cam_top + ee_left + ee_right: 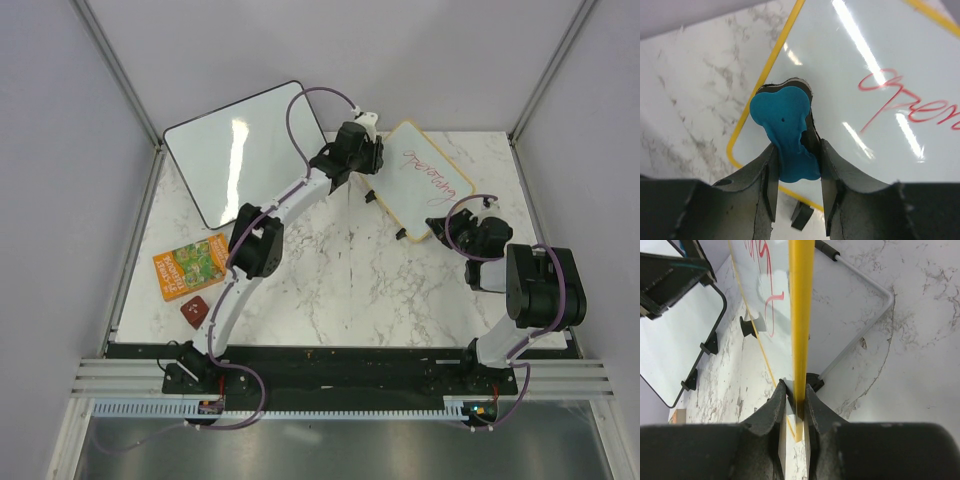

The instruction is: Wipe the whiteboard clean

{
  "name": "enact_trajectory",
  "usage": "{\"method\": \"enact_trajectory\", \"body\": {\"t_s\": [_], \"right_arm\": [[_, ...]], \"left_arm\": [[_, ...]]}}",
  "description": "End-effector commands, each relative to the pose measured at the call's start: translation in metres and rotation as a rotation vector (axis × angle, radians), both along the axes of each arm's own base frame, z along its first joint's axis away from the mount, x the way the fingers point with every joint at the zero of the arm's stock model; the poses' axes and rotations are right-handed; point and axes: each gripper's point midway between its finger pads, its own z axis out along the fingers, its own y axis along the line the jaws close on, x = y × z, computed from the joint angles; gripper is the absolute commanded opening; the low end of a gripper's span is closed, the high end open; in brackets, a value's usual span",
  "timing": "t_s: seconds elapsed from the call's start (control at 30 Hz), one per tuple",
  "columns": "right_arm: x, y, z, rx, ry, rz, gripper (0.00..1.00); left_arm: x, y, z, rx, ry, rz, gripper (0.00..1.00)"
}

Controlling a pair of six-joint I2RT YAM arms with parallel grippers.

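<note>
The whiteboard [432, 182], small with a yellow frame and red handwriting [428, 172], stands tilted at the back right of the table. My left gripper [368, 160] is at its left end, shut on a blue eraser [784, 127] with a dark felt underside. The eraser lies over the board's [850, 75] blank left corner, apart from the red handwriting [900, 100] to its right. My right gripper [447, 228] is shut on the board's near edge. In the right wrist view the yellow frame [801, 310] runs straight up from between the fingers [771, 412].
A larger black-framed glossy board [245, 150] leans at the back left, also showing as the black-framed board [675, 340]. An orange and green booklet [192, 265] and a small dark red piece [195, 310] lie at the table's left front. A black clip foot [802, 216] sits under the whiteboard's edge.
</note>
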Motion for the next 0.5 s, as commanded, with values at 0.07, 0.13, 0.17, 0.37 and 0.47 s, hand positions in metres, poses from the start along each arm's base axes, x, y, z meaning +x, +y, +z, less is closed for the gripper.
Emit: {"method": "enact_trajectory", "body": {"t_s": [0.07, 0.13, 0.17, 0.37, 0.47], "right_arm": [[-0.009, 0.003, -0.027, -0.067, 0.094, 0.026, 0.00], [-0.009, 0.003, -0.027, -0.065, 0.097, 0.030, 0.00], [-0.009, 0.004, -0.027, -0.066, 0.098, 0.031, 0.00], [-0.010, 0.005, -0.028, -0.069, 0.102, 0.041, 0.00], [-0.010, 0.005, -0.027, -0.071, 0.100, 0.046, 0.00]], "left_arm": [[-0.008, -0.060, 0.056, -0.157, -0.192, -0.234, 0.02], [-0.024, -0.077, 0.063, -0.174, -0.254, -0.366, 0.02], [-0.027, -0.081, 0.064, -0.134, -0.310, -0.412, 0.02], [-0.026, -0.083, 0.060, -0.029, -0.399, -0.444, 0.02], [-0.020, -0.072, 0.048, 0.033, -0.392, -0.454, 0.02]]}}
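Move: My left hand, still holding the eraser, is at the left end of the written-on board. The middle of the red writing lies about 11 cm to its right and 6 cm back, roughly level with it. The board's upper left corner is some 6 cm right, 4 cm ahead and 4 cm higher; the left black clip is about 11 cm back, 1 cm left and 9 cm below. From my right hand, the writing is about 7 cm ahead, 6 cm left and 5 cm up. With the eraser pinched as before, I sweep my left hand about 8 cm to the right, in from the board's left end across the start of the writing. It climbs some 3 cm early on and eases back about 4 cm, while the wrist swings clockwise by over 20 degrees and tips up about 15, pad kept on the board. My right hand stays put, gripping the board's edge. ##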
